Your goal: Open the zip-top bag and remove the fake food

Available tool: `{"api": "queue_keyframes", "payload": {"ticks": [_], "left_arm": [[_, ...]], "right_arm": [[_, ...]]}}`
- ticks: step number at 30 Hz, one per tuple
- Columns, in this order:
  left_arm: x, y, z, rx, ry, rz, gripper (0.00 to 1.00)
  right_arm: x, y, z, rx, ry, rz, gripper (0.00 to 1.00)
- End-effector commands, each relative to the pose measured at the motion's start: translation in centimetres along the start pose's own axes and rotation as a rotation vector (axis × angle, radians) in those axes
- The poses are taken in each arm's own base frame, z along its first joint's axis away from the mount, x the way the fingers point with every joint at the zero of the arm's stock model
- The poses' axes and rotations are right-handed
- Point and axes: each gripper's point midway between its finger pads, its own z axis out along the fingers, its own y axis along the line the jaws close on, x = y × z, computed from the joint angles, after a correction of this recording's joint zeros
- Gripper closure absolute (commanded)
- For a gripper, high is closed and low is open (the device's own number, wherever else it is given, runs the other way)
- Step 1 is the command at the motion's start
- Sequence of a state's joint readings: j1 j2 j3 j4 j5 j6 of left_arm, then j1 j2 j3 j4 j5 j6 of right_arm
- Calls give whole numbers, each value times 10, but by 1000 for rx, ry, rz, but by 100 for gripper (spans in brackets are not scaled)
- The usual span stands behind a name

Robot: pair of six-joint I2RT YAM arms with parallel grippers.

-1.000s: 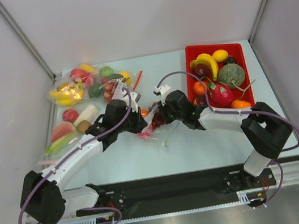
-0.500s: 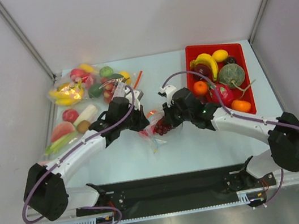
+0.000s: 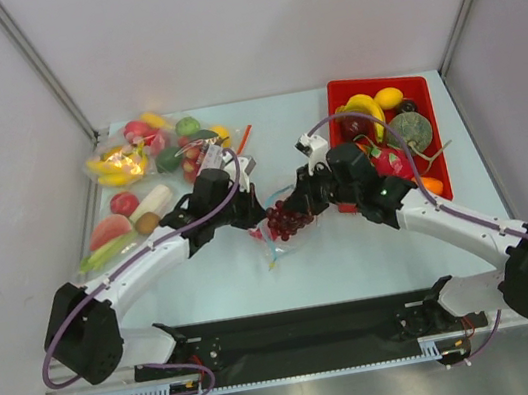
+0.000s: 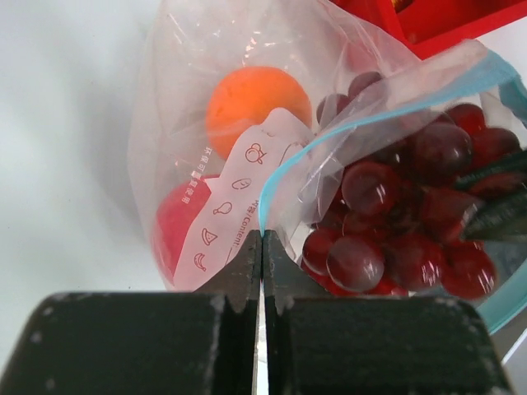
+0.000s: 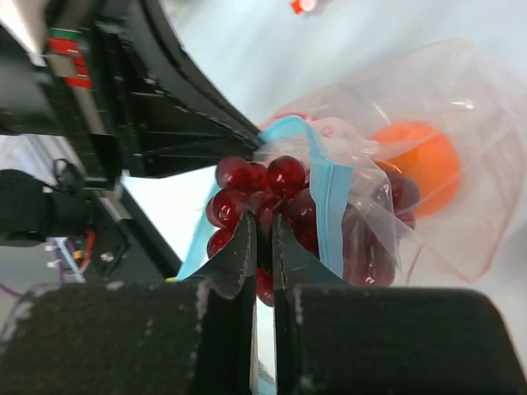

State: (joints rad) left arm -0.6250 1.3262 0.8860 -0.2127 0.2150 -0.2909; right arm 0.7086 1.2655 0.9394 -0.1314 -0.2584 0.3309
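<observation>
The zip-top bag (image 3: 267,241) hangs between the two grippers over the middle of the table, its mouth pulled apart. Its blue-green zip strip (image 4: 280,177) runs into my left gripper (image 4: 262,239), which is shut on the bag's rim (image 3: 253,216). Inside lie an orange ball (image 4: 251,100) and a red fruit (image 4: 174,234). A dark red grape bunch (image 3: 288,220) sits at the bag's mouth, partly past the strip (image 5: 325,197). My right gripper (image 5: 263,229) is shut on the middle of that bunch (image 5: 247,177), just right of the bag (image 3: 304,207).
A red bin (image 3: 333,95) of fake fruit stands at the back right, close behind the right arm. Other clear bags of food (image 3: 136,158) and loose pieces (image 3: 128,230) lie along the left side. The black base rail (image 3: 296,329) runs along the near edge.
The right gripper has drawn the grape bunch up, out toward the bag's mouth, and its arm has swung outward. The left gripper has kept hold of the bag's rim.
</observation>
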Motion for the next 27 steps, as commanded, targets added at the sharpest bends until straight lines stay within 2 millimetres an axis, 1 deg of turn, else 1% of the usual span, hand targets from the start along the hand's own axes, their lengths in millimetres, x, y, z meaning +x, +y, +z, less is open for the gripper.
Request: {"api": "queue_keyframes", "payload": {"ticks": [1,2,4,5,7,8,10,15,16,19,20,23,24,27], "left_arm": [[-22,-9,2,39,-46,-1,100],[-22,-9,3,40,-47,-1,100],[-21,-9,5,44,-45,-2,100],[-22,-10,5,50,-46,-4,99],[-25,-13,5,64,-55,-7,100],[-25,-14,5,67,-56,-7,100],[-28,-15,5,71,-63,-2,100],[-26,-13,6,67,-58,9,100],[-25,-13,6,68,-55,9,100],[-28,-17,4,83,-66,13,99],[-30,-19,3,95,-69,15,100],[-36,-26,-3,124,-90,32,100],[-37,-27,-4,132,-90,43,100],[-38,-34,-7,169,-86,69,100]], "right_arm": [[-51,43,-18,-165,-144,9,100],[-53,48,-22,-194,-144,13,100],[-55,50,-24,-227,-148,28,100],[-58,56,-26,-267,-155,36,100],[-57,59,-27,-300,-154,47,100],[-59,66,-29,-341,-160,41,100],[-61,69,-31,-366,-168,55,100],[-66,88,-43,-508,-174,49,100],[-66,91,-41,-539,-168,50,100],[-55,103,-43,-637,-104,49,100],[-50,105,-41,-676,-76,44,100],[-36,114,-38,-730,-24,26,100],[-33,121,-37,-748,-10,14,100],[-27,130,-36,-773,11,-24,100]]}}
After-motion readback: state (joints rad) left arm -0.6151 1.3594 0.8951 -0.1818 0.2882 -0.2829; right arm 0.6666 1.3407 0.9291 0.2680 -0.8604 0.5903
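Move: The right fingers already pinch the grapes by the stem; the bunch hangs about 5 cm below them, 2 cm back and 2 cm left, in the bag's mouth. From that hand, the left gripper's tips are some 7 cm left and 6 cm lower, the orange about 5 cm ahead, 2 cm right and 12 cm down, and the red bin's middle 14 cm ahead and 22 cm right. From the left hand the grapes lie 5 cm right and 1 cm back, near its height. Keeping the stem pinched, the right hand draws the grapes up out of the bag mouth by about 7 cm while bearing left, then swings back towards the base, ending some 6 cm back and 5 cm left. Its wrist rolls left side up and turns counter-clockwise, about 35 degrees in all, until the fingers point nearly level to the left. The left hand keeps its pinch on the blue zip edge, almost still. ##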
